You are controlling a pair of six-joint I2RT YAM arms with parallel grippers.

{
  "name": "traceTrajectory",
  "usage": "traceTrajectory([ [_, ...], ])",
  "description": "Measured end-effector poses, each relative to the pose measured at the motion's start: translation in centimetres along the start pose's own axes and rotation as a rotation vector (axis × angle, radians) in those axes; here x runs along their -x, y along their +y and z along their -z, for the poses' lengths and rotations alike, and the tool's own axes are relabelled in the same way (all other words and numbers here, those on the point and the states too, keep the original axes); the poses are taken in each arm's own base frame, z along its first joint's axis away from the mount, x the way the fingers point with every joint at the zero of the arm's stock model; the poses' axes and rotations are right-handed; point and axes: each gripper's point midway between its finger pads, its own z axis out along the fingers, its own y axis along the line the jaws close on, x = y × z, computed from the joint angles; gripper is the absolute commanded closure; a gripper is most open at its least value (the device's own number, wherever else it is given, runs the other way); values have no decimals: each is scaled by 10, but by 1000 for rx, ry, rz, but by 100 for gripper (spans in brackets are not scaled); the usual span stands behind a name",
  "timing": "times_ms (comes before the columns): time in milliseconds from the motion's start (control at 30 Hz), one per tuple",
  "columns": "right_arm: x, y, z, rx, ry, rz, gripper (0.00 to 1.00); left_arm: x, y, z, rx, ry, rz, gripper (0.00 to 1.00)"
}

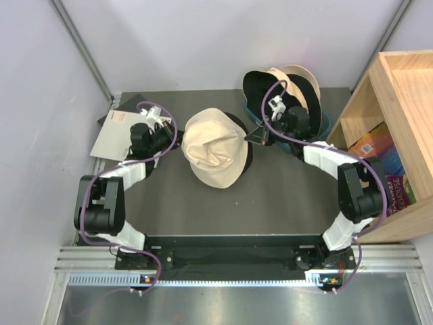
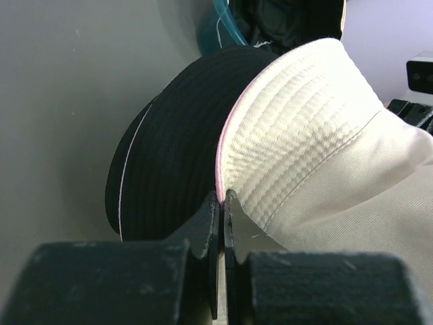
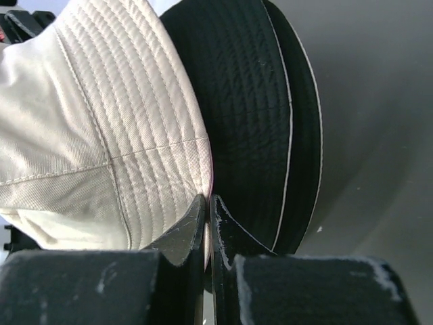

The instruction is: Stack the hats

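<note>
A cream hat (image 1: pixel 215 150) with a thin pink edge is held up above the middle of the table, with a black hat showing beneath it. My left gripper (image 1: pixel 177 139) is shut on the cream hat's left brim, and my right gripper (image 1: pixel 254 135) is shut on its right brim. The left wrist view has the gripper (image 2: pixel 222 196) pinching the pink edge, cream hat (image 2: pixel 318 135) to the right, black hat (image 2: pixel 169 156) to the left. Mirrored in the right wrist view, the gripper (image 3: pixel 208 200) nips the cream hat (image 3: pixel 122 115) beside the black hat (image 3: pixel 250 115). More hats (image 1: pixel 284 84), black and beige, sit behind.
The hats at the back rest in a teal tub (image 1: pixel 325 126) just behind my right arm. A wooden shelf (image 1: pixel 399 74) with books stands at the right edge. A white sheet (image 1: pixel 116 141) lies at the left, by the wall.
</note>
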Motion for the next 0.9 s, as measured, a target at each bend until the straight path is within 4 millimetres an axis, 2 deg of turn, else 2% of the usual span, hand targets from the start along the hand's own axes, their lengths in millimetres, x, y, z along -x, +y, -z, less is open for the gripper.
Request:
traceTrajectory([
  [200,1,-17,-1,-49,-13,3,100,8,2,-18,-5,11,-27,100],
  [267,-3,-32,0,-111,-8,3,100,10,9,-25,29,15,-41,100],
  [367,-19,-70,8,-241,25,-40,100,3,30,-36,104,52,-49,100],
  [433,-33,-85,15,-298,54,-66,100,-2,37,-44,136,82,-58,100],
  [533,-52,-95,23,-346,92,-91,100,-5,36,-54,145,109,-91,100],
  [633,-67,-91,34,-368,124,-108,100,-3,33,-59,141,117,-122,100],
  [733,-57,-80,47,-377,103,-102,74,-2,32,-59,138,120,-140,100],
  [767,-49,-74,53,-373,83,-88,56,-2,32,-59,137,122,-145,100],
  [867,-19,-55,70,-364,5,-51,35,-3,32,-59,135,128,-153,100],
  [900,-5,-46,75,-350,-31,-28,32,-3,31,-58,134,130,-153,100],
])
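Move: The cream hat is already stretched between both hands, pinched by its brim over the black hats on the stand. The black stack's middle lies about 12 cm to the left hand's right, 3 cm back and some 6 cm lower; from the right hand it is roughly 9 cm left, 3 cm back and 6 cm below. The teal hat basket stands 15 cm to the right hand's right, 9 cm ahead and about 13 cm lower. Forward about 5 cm goes the left hand, still pinching the cream brim beside the black stack, dipping 3–4 cm on the way and rolling its left side up. The right hand leaves its side of the brim, swinging down and right past the stack's edge by about 10 cm, drawing back slightly, then rises again, still heading right, as its fingers open about halfway. ##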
